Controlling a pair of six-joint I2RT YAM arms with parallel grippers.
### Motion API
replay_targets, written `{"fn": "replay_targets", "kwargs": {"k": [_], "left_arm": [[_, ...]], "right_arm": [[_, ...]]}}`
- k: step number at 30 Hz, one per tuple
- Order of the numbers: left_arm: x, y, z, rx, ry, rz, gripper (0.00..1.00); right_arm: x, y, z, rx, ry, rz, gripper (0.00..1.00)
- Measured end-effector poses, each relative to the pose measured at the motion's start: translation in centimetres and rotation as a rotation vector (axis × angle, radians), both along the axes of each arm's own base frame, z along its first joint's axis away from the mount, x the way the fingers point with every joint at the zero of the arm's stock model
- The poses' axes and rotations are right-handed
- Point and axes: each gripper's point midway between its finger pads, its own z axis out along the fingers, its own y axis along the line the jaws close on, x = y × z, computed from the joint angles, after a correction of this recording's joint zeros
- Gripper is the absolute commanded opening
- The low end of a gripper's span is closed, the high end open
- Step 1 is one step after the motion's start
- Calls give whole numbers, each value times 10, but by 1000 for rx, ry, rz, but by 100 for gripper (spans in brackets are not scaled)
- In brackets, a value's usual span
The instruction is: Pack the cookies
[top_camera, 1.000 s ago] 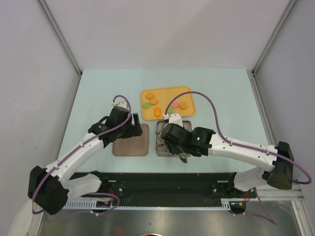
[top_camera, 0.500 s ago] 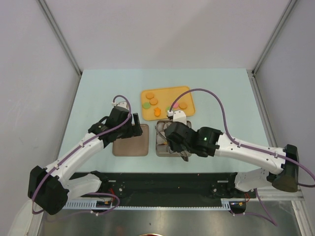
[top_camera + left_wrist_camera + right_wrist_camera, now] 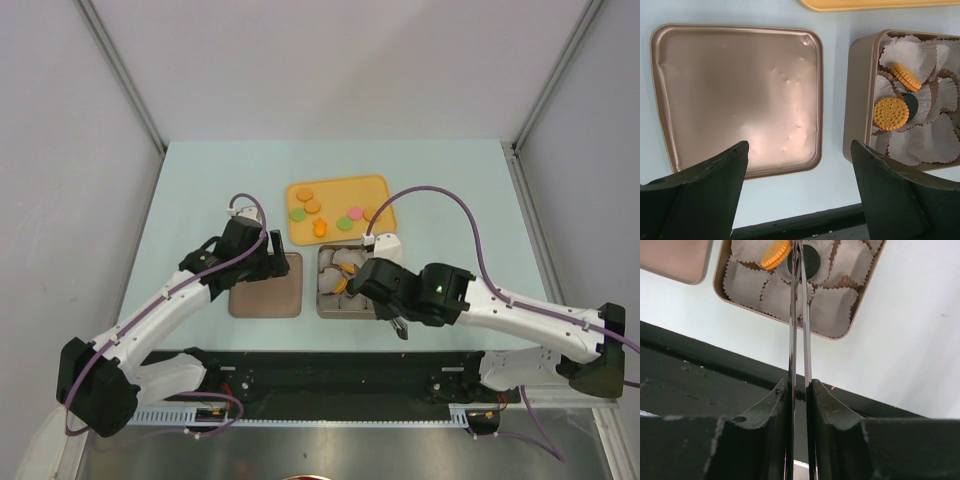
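Several cookies, orange (image 3: 305,194), green (image 3: 297,213) and pink (image 3: 355,212), lie on the yellow tray (image 3: 378,186). The tin box (image 3: 324,300) is lined with white paper cups and holds two orange cookies (image 3: 890,113) (image 3: 906,76) and a black cookie (image 3: 910,104). My right gripper (image 3: 799,385) is shut on thin metal tongs (image 3: 800,315). The tongs reach over the box between an orange cookie (image 3: 775,254) and the black cookie (image 3: 812,262); their tips run off the top of the frame. My left gripper (image 3: 799,147) is open and empty, above the lid.
The box's flat bronze lid (image 3: 266,285) lies just left of the box and also shows in the left wrist view (image 3: 735,95). The black front rail (image 3: 700,370) runs along the table's near edge. Grey walls close in both sides.
My right arm has swung right and back toward the near edge, uncovering the box and its paper cups. The left arm has not moved.
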Motion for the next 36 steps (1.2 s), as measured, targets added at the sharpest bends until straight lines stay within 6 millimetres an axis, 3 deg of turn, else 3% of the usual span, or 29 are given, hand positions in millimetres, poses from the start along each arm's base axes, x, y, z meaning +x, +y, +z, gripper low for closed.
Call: {"fn": "replay_targets", "kwargs": {"k": [8, 24, 36], "left_arm": [[0, 0, 0, 0, 0, 0, 88], [0, -1, 0, -5, 2, -4, 88], [-1, -1, -1, -3, 5, -5, 88]], "right_arm": [[-8, -4, -16, -55, 44, 14, 4], [-11, 27, -37, -50, 90, 79, 4], [-3, 39, -37, -25, 72, 96, 4]]}}
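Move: The orange cookie in the box's left middle cup lies about 9 cm ahead, 9 cm left and 16 cm below the right hand, which already grips the tongs. The black cookie is some 4 cm to the right of that cookie; another orange cookie, on edge, is about 4 cm farther out and 2 cm to the right of it. From the left hand, the aimed-at cookie is about level and 13 cm right, 10 cm below. The right hand sinks and swings left, about 4 cm each, bringing the gripped tongs' tips against the orange cookie. ##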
